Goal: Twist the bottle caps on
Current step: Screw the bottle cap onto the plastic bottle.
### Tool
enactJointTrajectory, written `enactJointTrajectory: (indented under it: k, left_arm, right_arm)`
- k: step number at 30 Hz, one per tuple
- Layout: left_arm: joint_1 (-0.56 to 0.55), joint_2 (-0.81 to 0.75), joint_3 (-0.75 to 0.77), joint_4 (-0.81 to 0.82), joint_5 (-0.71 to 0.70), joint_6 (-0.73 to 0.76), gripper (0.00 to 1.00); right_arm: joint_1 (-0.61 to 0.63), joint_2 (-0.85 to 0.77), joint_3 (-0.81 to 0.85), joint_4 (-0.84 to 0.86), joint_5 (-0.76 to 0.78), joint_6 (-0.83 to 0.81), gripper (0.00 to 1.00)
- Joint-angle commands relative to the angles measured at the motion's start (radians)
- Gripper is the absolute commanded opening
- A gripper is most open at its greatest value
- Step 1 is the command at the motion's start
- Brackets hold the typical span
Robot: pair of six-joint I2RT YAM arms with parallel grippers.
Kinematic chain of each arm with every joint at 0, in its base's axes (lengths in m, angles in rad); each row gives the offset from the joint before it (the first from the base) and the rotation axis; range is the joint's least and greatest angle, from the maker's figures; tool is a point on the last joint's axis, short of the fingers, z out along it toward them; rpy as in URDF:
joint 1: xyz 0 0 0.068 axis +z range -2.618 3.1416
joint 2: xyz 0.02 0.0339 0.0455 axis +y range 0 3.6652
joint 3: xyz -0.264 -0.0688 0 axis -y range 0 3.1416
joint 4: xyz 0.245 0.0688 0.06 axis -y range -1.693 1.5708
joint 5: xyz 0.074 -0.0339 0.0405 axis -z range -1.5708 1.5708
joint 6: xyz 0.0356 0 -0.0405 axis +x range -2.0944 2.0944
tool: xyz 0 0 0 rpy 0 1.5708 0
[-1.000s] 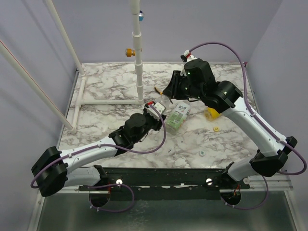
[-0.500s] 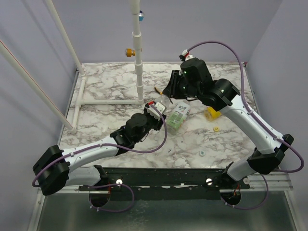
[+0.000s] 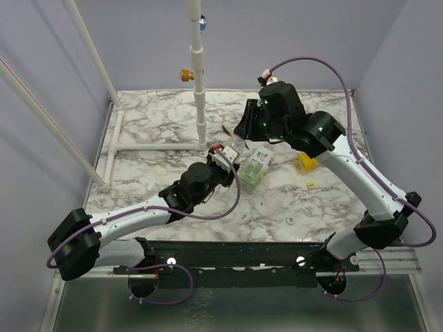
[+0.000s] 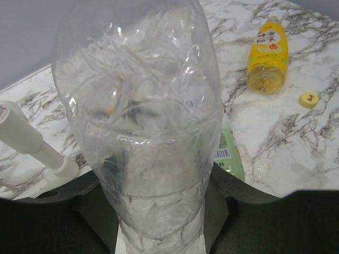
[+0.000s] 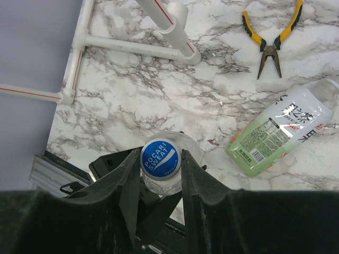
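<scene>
A clear, unlabelled, crinkled bottle stands upright with my left gripper shut on its lower body. The blue cap sits on this bottle's neck, and my right gripper is shut on it from above, a finger on each side. The clear bottle with the green-and-white label lies on its side just right of the two grippers. Further right lies the yellow bottle, with the yellow cap near it. The whitish cap lies near the front edge.
Yellow-handled pliers lie behind the bottles. A white pipe frame stands on the marble table at the back left, with a post beside the held bottle. Purple walls close in the sides and back.
My right wrist has shifted slightly over the held bottle, still gripping the blue cap. The left arm and the loose bottles and caps have not moved.
</scene>
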Motion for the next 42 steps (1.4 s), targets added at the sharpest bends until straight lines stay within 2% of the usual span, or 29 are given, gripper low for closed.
enactJointTrajectory:
  k: [1,18,32,36,42]
  left_arm:
    - [-0.011,-0.001,0.041,0.121,0.014,0.015,0.00]
    - [-0.010,0.016,0.028,0.121,0.004,-0.008,0.00]
    - [-0.010,0.025,0.031,0.119,0.008,-0.006,0.00]
    - [-0.010,0.030,0.032,0.119,0.012,-0.009,0.00]
    - [-0.009,0.025,0.031,0.118,0.017,-0.010,0.00]
  right_arm:
    - [0.018,0.033,0.019,-0.043,0.010,0.013,0.34]
    - [0.018,0.041,0.075,-0.071,0.036,0.010,0.35]
    - [0.018,0.028,0.097,-0.080,0.051,0.010,0.44]
    - [0.019,0.021,0.101,-0.082,0.052,0.011,0.50]
    - [0.018,0.009,0.099,-0.074,0.054,0.003,0.70]
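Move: The blue cap, already on the clear bottle's mouth, sits between the right fingers, level with that hand, and roughly 13 cm above the left hand, 2 cm ahead and 2 cm to its right. From the right hand the green-label bottle lies some 8 cm ahead, 8 cm right and 30 cm below; the pliers are about 22 cm ahead, 2 cm right and 32 cm down. The right fingers open and let go of the cap while both hands rise about 1 cm, left still gripping. ##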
